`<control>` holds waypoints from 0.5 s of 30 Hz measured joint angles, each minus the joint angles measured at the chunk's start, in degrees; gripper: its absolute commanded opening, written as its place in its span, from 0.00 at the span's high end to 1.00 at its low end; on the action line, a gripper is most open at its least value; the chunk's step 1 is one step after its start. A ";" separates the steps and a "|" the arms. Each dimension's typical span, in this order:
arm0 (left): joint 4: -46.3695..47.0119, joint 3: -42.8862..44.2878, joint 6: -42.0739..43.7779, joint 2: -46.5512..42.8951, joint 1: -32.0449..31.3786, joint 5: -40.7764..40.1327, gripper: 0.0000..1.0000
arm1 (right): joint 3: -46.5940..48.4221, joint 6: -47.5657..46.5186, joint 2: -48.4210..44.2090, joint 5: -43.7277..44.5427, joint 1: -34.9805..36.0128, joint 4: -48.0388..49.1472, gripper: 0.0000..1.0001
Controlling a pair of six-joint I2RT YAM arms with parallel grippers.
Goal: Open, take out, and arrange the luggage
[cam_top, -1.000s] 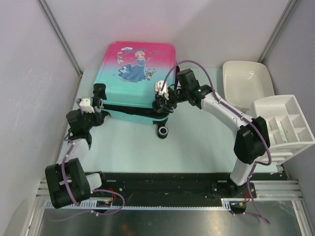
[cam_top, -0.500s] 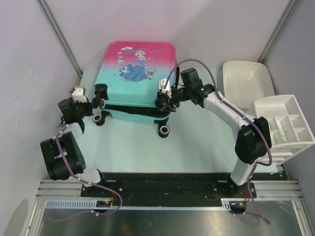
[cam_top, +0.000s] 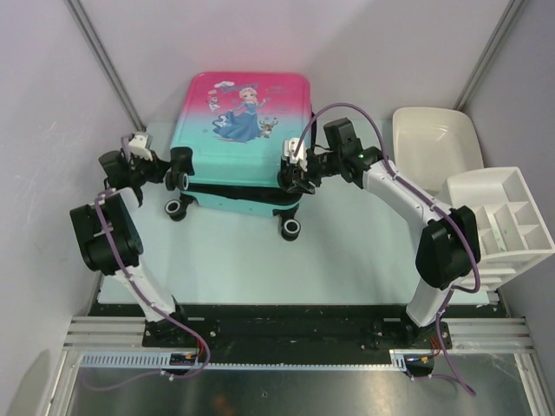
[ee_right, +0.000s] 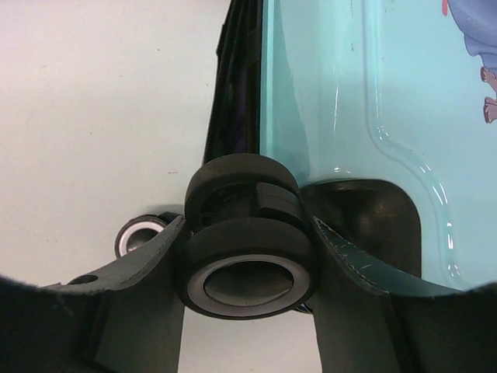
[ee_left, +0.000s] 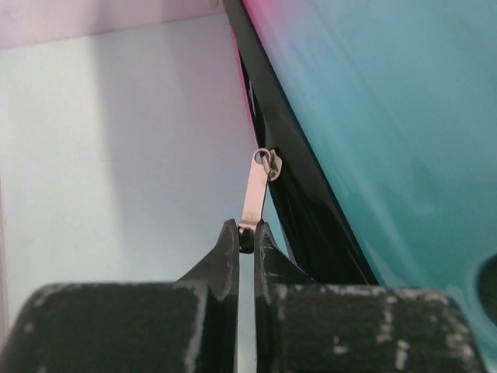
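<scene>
The luggage (cam_top: 243, 143) lies flat at the back of the table, its pink-to-teal princess lid up and its wheels toward me. My left gripper (cam_top: 159, 171) is at its left side, shut on the silver zipper pull (ee_left: 255, 194) of the black zipper trim (ee_left: 299, 194); the fingertips (ee_left: 227, 237) pinch the pull's end. My right gripper (cam_top: 293, 178) is at the near right corner, its jaws closed round the upper right wheel (ee_right: 248, 264), which fills the gap between the fingers (ee_right: 349, 268). The teal shell (ee_right: 334, 85) rises behind that wheel.
A second wheel (cam_top: 290, 228) sits on the table below the right gripper, and another (cam_top: 175, 209) at the near left. A white tub (cam_top: 434, 143) and a white compartment organiser (cam_top: 503, 217) stand at the right. Grey walls close in left and right.
My left arm has swung from the suitcase's near left corner out and back along its left side, carrying the zipper pull with it. The right gripper and its wheel have shifted slightly right and away.
</scene>
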 measured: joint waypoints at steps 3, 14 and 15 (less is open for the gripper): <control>0.11 2.45 1.33 2.36 -0.42 2.08 1.00 | 0.00 -1.01 0.00 0.00 -0.76 -0.07 1.00; -0.15 9.81 4.35 10.73 -4.26 1.81 1.00 | -0.28 -6.05 -0.26 0.76 -3.72 -0.50 1.00; -0.15 10.60 4.39 11.23 -4.68 1.51 1.00 | -0.48 -6.47 -0.42 0.74 -4.02 -0.50 1.00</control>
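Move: The zipper pull is already in the left fingers. The suitcase's far-left corner, towards which it is being drawn, lies about 18 cm ahead and 8 cm to the right, at hand height. From the left hand, the upper left wheel stands some 3 cm back, 7 cm right and a little above, the lower left wheel 12 cm back, 6 cm right. The right hand grips the upper right wheel, with the zipper pull about 37 cm left, 12 cm ahead and lower. The zipper pull, still pinched in the shut left fingers, is carried about 5 cm forward along the suitcase's left side, with some drift right towards the case and a dip near the end, the hand swinging slightly clockwise. The upper right wheel stays in the right hand's unchanged grip as that hand draws it some 4 cm to the right and forward. ##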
